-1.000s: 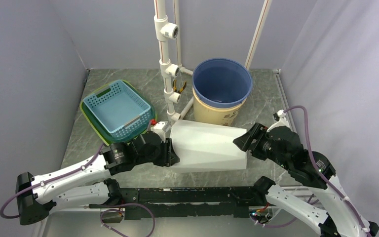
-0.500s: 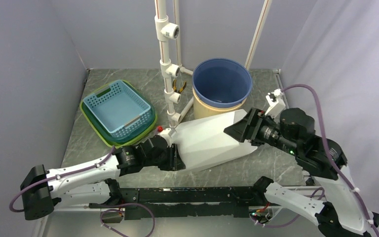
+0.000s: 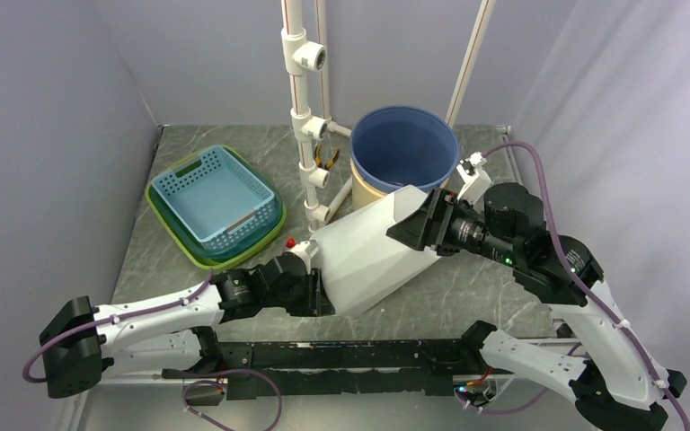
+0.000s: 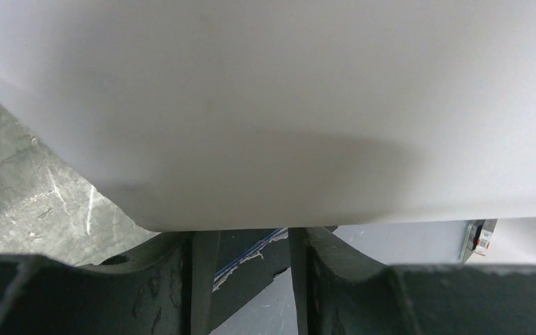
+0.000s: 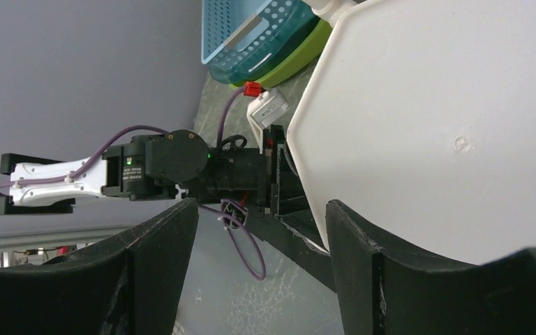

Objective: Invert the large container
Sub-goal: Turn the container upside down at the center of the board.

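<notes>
The large container [image 3: 368, 251] is a white bin lying tilted between both arms, its right end raised and its left end low near the table. At that low left end sits my left gripper [image 3: 316, 289]. In the left wrist view the white wall [image 4: 265, 105] fills the frame above the left gripper [image 4: 246, 234], whose fingers stand apart with the black rail showing between them; their tips are hidden. My right gripper [image 3: 411, 232] is against the raised end. In the right wrist view it [image 5: 262, 209] is open, with the bin's end face [image 5: 426, 125] beside its right finger.
A blue bucket [image 3: 404, 148] stacked in a tan one [image 3: 395, 206] stands just behind the raised end. A blue basket [image 3: 214, 193] in a green tray [image 3: 166, 215] sits at the left. A white pipe stand [image 3: 304, 108] rises at the back centre. The black rail [image 3: 350, 355] runs along the near edge.
The container lay flat a second ago. My right gripper has risen and moved left with its end, tilting the bin steeply, while the left gripper has stayed at the low end.
</notes>
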You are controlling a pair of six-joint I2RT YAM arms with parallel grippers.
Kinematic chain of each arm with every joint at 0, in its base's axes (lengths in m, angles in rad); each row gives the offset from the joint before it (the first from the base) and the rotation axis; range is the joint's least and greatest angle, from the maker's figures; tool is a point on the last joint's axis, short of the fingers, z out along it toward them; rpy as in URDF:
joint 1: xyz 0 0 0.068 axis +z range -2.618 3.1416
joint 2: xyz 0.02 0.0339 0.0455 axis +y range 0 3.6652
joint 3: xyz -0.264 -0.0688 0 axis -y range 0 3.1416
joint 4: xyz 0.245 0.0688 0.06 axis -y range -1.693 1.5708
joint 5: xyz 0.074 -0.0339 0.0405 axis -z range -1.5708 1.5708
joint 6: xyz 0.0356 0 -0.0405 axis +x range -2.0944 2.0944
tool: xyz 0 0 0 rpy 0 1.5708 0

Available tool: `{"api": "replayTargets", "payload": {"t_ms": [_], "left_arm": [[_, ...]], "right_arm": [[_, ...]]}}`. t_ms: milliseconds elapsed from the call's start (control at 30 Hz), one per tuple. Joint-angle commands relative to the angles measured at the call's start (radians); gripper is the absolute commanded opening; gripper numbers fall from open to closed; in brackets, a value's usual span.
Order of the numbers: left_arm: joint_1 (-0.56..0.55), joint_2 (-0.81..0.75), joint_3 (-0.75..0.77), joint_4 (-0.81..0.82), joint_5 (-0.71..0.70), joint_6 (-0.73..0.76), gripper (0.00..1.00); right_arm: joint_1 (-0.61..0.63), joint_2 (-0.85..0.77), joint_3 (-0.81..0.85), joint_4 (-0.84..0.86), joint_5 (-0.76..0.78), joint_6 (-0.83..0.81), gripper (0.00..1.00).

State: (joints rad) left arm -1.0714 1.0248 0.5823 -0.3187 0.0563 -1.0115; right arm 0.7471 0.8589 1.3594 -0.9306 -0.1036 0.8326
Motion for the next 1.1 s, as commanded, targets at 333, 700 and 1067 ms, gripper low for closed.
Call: {"api": "replayTargets", "payload": {"t_ms": [333,700,1067], "left_arm": [[-0.009,-0.046,0.043,0.094,-0.002,0.024,0.42],[-0.010,-0.047,0.086,-0.018,-0.020,0.097,0.42],[-0.012,-0.131,0.135,-0.175,-0.108,0.193,0.44]], "right_arm": [[0.053,0.059,-0.099,0.090,-0.131,-0.063,0.68],[0.159,0.128,-0.042,0.075,-0.029,-0.200,0.70],[0.197,0.155,-0.039,0.082,0.023,-0.226,0.71]]}}
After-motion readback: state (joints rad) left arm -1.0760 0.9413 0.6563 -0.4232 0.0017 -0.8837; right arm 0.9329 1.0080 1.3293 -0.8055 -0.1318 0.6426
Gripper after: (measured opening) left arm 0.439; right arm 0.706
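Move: The tilted white container, closed bottom facing up and to the right, has its middle some 3 cm ahead, 5 cm left and 17 cm below the right hand; from the left hand it is about 8 cm ahead, 10 cm right and 7 cm higher. The nested buckets stand some 21 cm ahead, 2 cm right and 20 cm below the right hand. From the left hand, the basket stack is roughly 24 cm ahead, 23 cm left and 6 cm down. The container's raised bottom is pushed over by the right hand, fingers kept apart at its edge, travelling about 6 cm left and then 3 cm down partway, while the wrist turns some 15 degrees counter-clockwise. The left hand, its fingertips tucked behind the wall low at the mouth end, rises roughly 3 cm, tilting slightly up, and comes clear. ##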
